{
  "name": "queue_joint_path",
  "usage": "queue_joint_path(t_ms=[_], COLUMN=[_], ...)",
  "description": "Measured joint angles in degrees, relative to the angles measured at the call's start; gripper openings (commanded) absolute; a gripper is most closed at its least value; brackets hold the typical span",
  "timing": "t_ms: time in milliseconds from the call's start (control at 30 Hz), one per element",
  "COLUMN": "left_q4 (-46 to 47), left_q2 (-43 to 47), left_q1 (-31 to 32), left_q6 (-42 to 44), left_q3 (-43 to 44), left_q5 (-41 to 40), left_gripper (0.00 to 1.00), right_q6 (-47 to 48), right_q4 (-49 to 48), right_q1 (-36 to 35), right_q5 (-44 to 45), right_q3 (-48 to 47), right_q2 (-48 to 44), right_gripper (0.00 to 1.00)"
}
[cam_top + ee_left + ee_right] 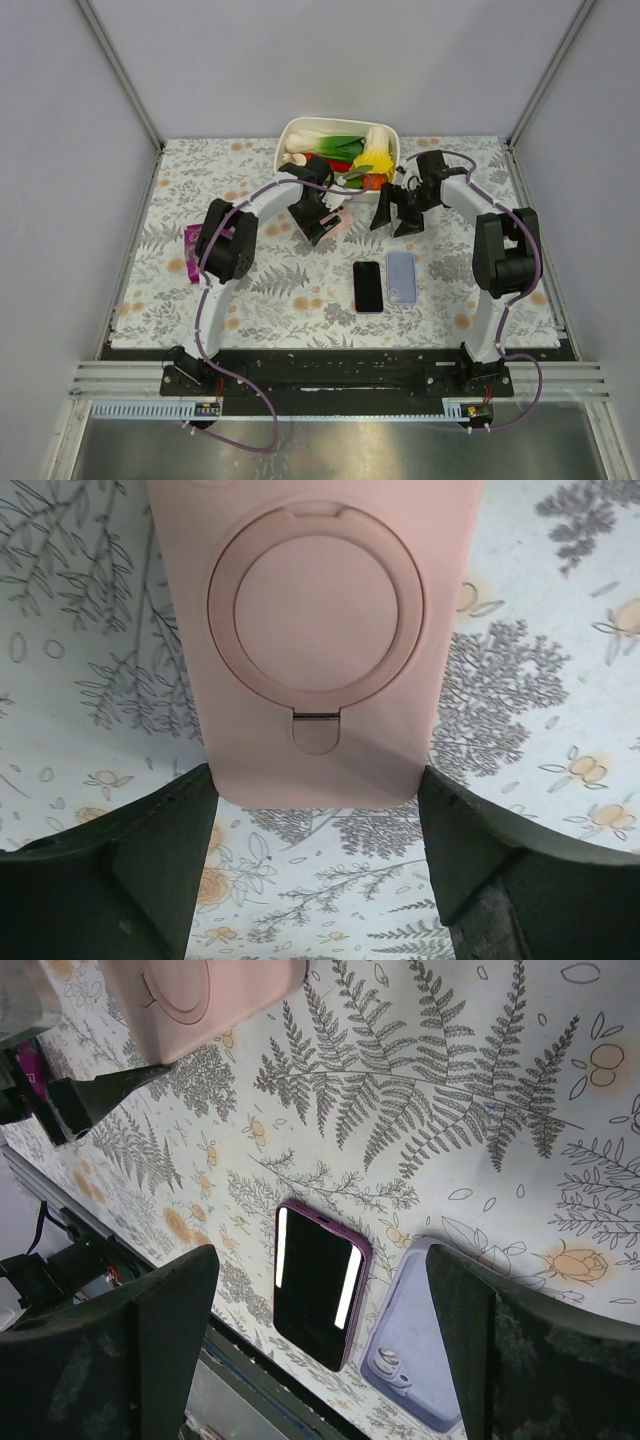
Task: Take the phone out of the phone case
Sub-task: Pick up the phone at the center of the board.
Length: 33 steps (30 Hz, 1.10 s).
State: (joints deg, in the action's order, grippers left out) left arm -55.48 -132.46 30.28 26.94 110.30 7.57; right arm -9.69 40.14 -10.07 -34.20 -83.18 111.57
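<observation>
A pink phone case (pixel 315 630) lies back up on the floral cloth, its round ring stand facing me; any phone inside is hidden. My left gripper (pixel 318 780) has its two fingertips against the case's near corners, with no gap showing on either side. In the top view that gripper (pixel 320 225) sits just left of the pink case (pixel 342 222). My right gripper (pixel 320 1255) hangs open and empty above a dark-screened phone in a purple case (pixel 315 1280) and a lavender case (pixel 425 1345) lying open side up beside it.
A white basket (pixel 292 135) of vegetables stands at the back centre, right behind both grippers. A purple packet (pixel 192 250) lies by the left arm. The table's black front edge (pixel 250 1380) runs just below the dark-screened phone and the lavender case.
</observation>
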Motion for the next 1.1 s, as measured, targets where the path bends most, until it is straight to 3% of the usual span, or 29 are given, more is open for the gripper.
queue_joint_path(t_ms=[167, 333, 533, 800, 1100], left_q4=[2.9, -2.4, -5.7, -7.8, -8.5], left_q2=[4.8, 11.1, 16.6, 16.2, 13.8], left_q1=[0.0, 1.0, 1.5, 1.2, -4.3], left_q6=[0.0, 0.0, -1.2, -5.7, -14.8], left_q3=[-7.3, -11.6, -9.2, -5.4, 0.3], left_q5=[4.2, 12.1, 18.9, 21.3, 26.5], left_gripper=[0.00, 0.00, 0.00, 0.00, 0.00], right_q6=[0.0, -0.4, -1.2, -0.3, 10.8], right_q4=[0.0, 0.0, 0.0, -0.1, -1.3], right_q1=[0.0, 0.1, 0.0, -0.1, -0.1], right_q5=[0.0, 0.0, -1.6, -4.2, -12.9], right_q3=[1.0, 1.0, 0.4, 0.6, 5.9], right_q2=[0.0, 0.0, 0.0, 0.0, -4.6], right_gripper=[0.94, 0.95, 0.95, 0.96, 0.98])
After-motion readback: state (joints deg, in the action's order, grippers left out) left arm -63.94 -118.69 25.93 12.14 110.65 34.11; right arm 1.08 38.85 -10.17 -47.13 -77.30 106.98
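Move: The left gripper already pinches the pink-cased phone by its bottom end at table level, the free end pointing forward-right. The open right gripper, where the phone is being taken, is about 21 cm right of the left hand, 3 cm back and 6 cm higher. The bare black phone is some 16 cm right and 16 cm back of the left hand. From the right hand the pink-cased phone lies about 16 cm left, 5 cm ahead and 7 cm below. Keep the left gripper's pinch on the pink case's side edges and draw back low about 8 cm, then lift to about 13 cm, easing right and finally some 3 cm forward again, rolling the wrist about 25 degrees so the fingers lean right, towards the right gripper. Late on, bring the open right gripper back about 3 cm, slightly left and up, turning a little counter-clockwise, without touching the phone. ##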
